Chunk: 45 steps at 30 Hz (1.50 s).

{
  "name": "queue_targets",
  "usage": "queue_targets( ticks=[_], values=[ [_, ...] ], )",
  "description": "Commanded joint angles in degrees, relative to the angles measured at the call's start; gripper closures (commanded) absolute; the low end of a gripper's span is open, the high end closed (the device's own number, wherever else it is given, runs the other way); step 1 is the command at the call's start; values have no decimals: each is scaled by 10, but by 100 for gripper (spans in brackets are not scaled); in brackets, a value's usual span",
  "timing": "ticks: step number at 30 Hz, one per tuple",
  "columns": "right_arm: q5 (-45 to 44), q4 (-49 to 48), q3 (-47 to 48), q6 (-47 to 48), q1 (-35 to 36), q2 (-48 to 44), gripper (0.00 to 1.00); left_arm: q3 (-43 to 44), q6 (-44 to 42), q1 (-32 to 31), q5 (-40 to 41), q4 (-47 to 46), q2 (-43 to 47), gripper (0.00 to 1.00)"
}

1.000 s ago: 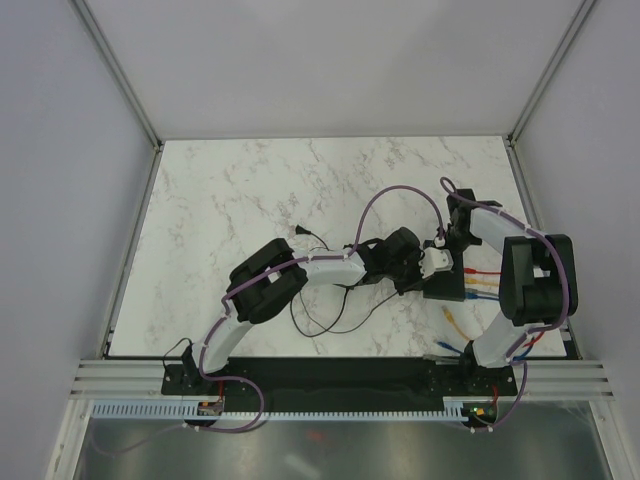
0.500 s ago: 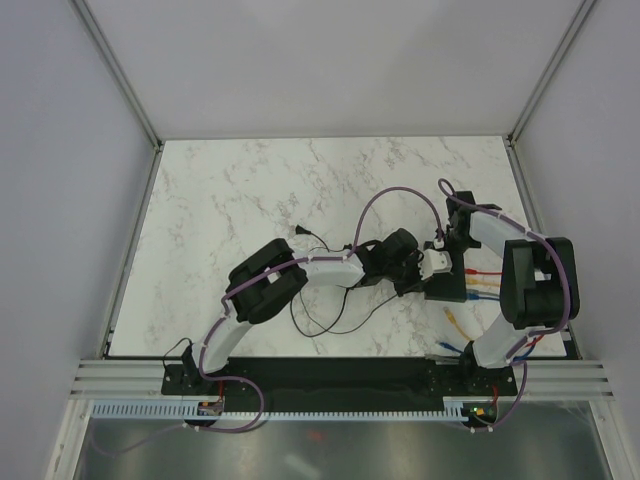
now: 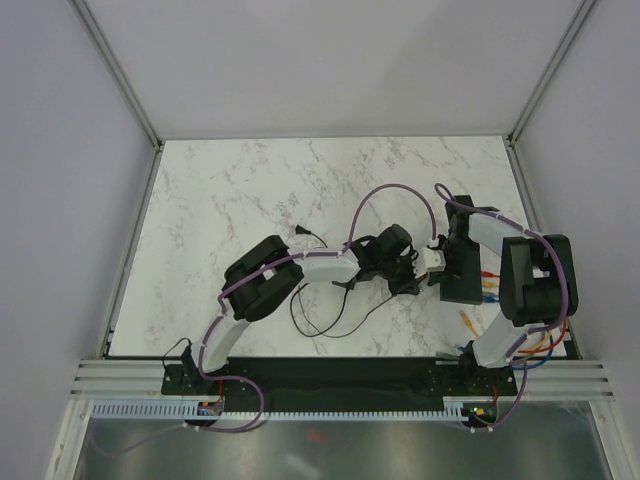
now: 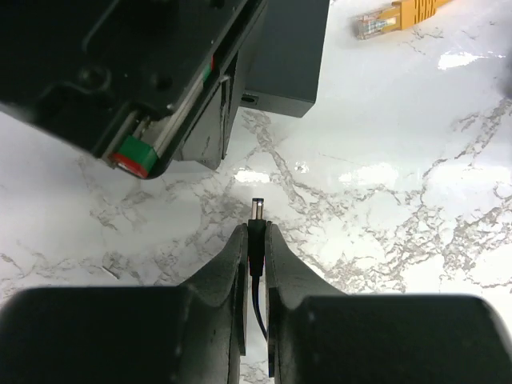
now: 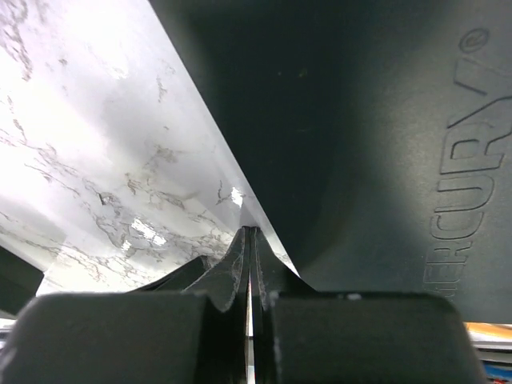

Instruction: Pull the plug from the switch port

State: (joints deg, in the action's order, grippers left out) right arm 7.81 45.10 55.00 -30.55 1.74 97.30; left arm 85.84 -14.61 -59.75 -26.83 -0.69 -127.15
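Note:
The switch (image 3: 463,283) is a flat black box near the table's right side; in the right wrist view (image 5: 384,120) it fills the right half and bears raised lettering. My left gripper (image 3: 407,274) is shut on a small black barrel plug (image 4: 256,226). The plug's metal tip points at the switch's side (image 4: 282,56) with bare marble between them, so the plug is out of its socket. My right gripper (image 3: 440,262) is shut with nothing between its fingers (image 5: 250,232), its tips at the switch's left edge.
The plug's thin black cord (image 3: 322,322) loops on the marble below the left arm. Red, yellow and blue network cables (image 3: 488,287) run from the switch's right edge to the table's front right corner. A yellow network plug (image 4: 394,16) lies loose nearby.
The left gripper has drawn back to the left with the plug, free of the switch. The switch has swung and shifted right with the right gripper on it, and the coloured cables moved with it.

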Motion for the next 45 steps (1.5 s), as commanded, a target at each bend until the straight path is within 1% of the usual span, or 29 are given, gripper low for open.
queue_targets(
  ticks=[1,3,5,12,17,21,23,24,26,27,28,29,32,35,37,41,42,43,44,45],
  values=[
    [-84,15,-17,26,-4,18,100,5,-16,2,-23,45,19,98],
    [-79,10,-17,24,-3,18,100,4,-13,2,-26,46,23,98],
    [-55,6,-13,22,-4,11,100,-1,-10,2,-25,45,29,98],
    [-13,9,15,9,-3,-10,100,-37,3,10,-6,53,75,98],
    [4,24,32,15,-4,-32,100,-34,67,41,20,80,110,98],
    [-3,44,39,29,-4,-63,100,-38,134,79,55,87,133,98],
    [2,51,37,31,-3,-80,100,-32,156,90,80,109,136,98],
    [5,53,34,30,-3,-97,100,-23,167,98,110,121,135,98],
    [20,55,30,31,-3,-113,99,-8,174,104,143,161,127,98],
    [26,55,28,31,-3,-126,99,12,178,110,169,175,115,98],
    [31,56,25,31,-2,-134,98,25,180,113,178,189,107,98],
    [34,59,24,30,-2,-139,98,51,182,116,184,214,98,98],
    [43,61,19,27,5,-159,98,84,183,121,182,232,71,98],
    [48,60,15,23,16,-172,97,101,187,123,195,234,53,98],
    [55,61,15,23,20,-178,97,110,203,132,201,242,38,98],
    [63,65,13,29,21,-185,96,136,222,149,199,275,24,98],
    [66,66,11,29,22,-185,96,136,225,154,208,279,24,96],
    [68,65,8,30,22,-185,96,137,225,156,209,282,24,91],
    [71,66,7,32,21,-186,95,145,225,159,210,284,23,81],
    [72,65,5,33,22,-185,95,150,220,161,207,288,22,81]
  ],
)
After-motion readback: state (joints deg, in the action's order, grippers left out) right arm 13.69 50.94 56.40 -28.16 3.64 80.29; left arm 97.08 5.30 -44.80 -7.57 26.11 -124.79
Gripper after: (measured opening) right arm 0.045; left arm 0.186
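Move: Ahead and to the left of the left hand, which already holds the freed plug, the open table spot it is taken to lies about 14 cm forward, 12 cm left and 2 cm below. The power adapter stands some 5 cm ahead and 16 cm left of this hand; the switch's middle is roughly 4 cm ahead and 12 cm right. From the right hand, the switch's middle is about 3 cm ahead and 6 cm right, the yellow cable end 8 cm back and 6 cm right. Keeping the plug pinched, the left hand draws a few cm left from the switch, then swings forward and left in a low arc, roughly 18 cm in all, rising about 5 cm midway before sinking past the adapter's far end; it turns some 40 degrees counter-clockwise. The right fingertips, closed against the switch's left side, first stay, then come free and rise about 8 cm, drifting slightly left. ##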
